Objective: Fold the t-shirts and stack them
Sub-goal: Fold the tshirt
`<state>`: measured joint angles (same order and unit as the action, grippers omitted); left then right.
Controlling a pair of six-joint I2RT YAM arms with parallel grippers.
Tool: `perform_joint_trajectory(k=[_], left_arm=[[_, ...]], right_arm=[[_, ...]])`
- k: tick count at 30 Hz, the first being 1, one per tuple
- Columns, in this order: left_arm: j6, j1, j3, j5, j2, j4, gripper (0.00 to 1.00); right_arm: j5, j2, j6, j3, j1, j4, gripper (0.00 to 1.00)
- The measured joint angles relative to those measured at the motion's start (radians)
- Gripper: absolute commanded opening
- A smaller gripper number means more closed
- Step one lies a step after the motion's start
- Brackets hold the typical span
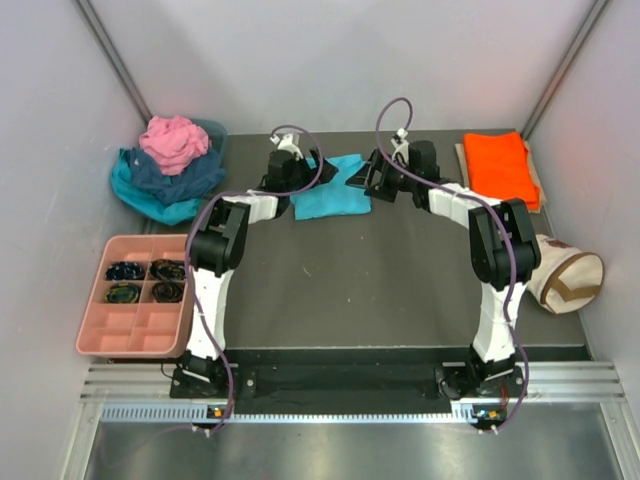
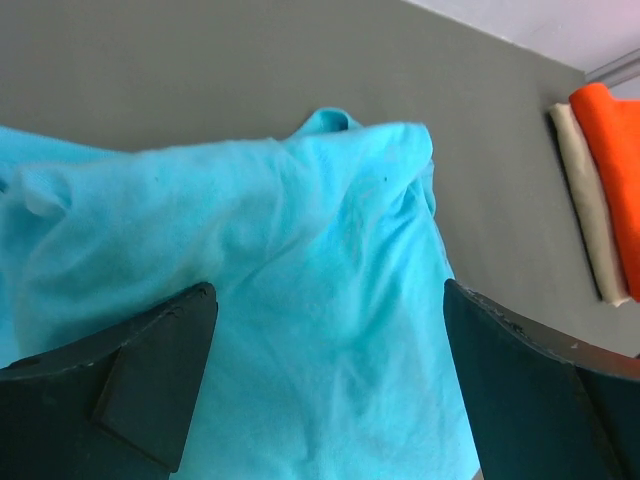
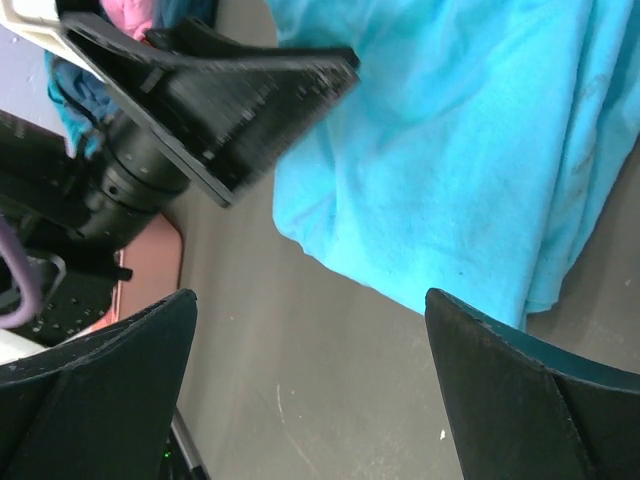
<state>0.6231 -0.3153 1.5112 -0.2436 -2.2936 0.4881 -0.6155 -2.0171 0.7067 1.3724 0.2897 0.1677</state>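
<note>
A bright turquoise t-shirt [image 1: 332, 192] lies folded into a rough rectangle on the dark table at the back middle, between the two grippers. My left gripper [image 1: 298, 166] hovers over its left part, open, and cloth [image 2: 300, 260] fills the space under the spread fingers [image 2: 150, 370] with nothing pinched. My right gripper [image 1: 366, 176] is at the shirt's right side, open, with bare table between its fingers [image 3: 520, 390] and the shirt's edge [image 3: 450, 150] just beyond. A folded orange t-shirt [image 1: 498, 166] lies at the back right. Pink [image 1: 172, 140], navy [image 1: 182, 176] and teal [image 1: 148, 194] t-shirts are heaped at the back left.
A pink compartment tray [image 1: 120, 335] with dark items stands at the left edge. A cream canvas bag [image 1: 566, 280] with a brown strap lies at the right edge. A cream cloth [image 2: 588, 205] shows under the orange shirt [image 2: 615, 170]. Grey walls close in the table.
</note>
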Motion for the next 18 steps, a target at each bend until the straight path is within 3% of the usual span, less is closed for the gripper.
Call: perform_joint_trajectory(k=[18], left_arm=[[0.03, 0.062, 0.061, -0.026, -0.022, 0.037, 0.99]], right_arm=[[0.025, 0.043, 0.156, -0.284, 0.04, 0.093, 0.95]])
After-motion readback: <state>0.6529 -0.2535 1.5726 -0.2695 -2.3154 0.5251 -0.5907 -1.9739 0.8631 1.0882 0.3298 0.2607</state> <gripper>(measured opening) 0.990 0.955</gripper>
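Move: The folded t-shirt's near right corner lies some 5 cm back from the right hand, straight in line sideways and about 9 cm below. The t-shirt's middle is about 2 cm ahead and 8 cm left of that hand; the orange stack stands roughly 6 cm ahead and 31 cm to its right. For the left hand, hovering by the far edge, the t-shirt's middle is some 6 cm back and 1 cm right, 4 cm down; the laundry basket is about 35 cm left, level ahead. Down past the t-shirt's right edge towards its near right corner goes the right hand, open, drawing back and sinking about 7 cm each way, then edging left at the end as the wrist tips some 15 degrees, forward side down; no touch can be made out. The left hand, also open, eases away from the t-shirt's middle, forward, left and up by 2–3 cm each. ##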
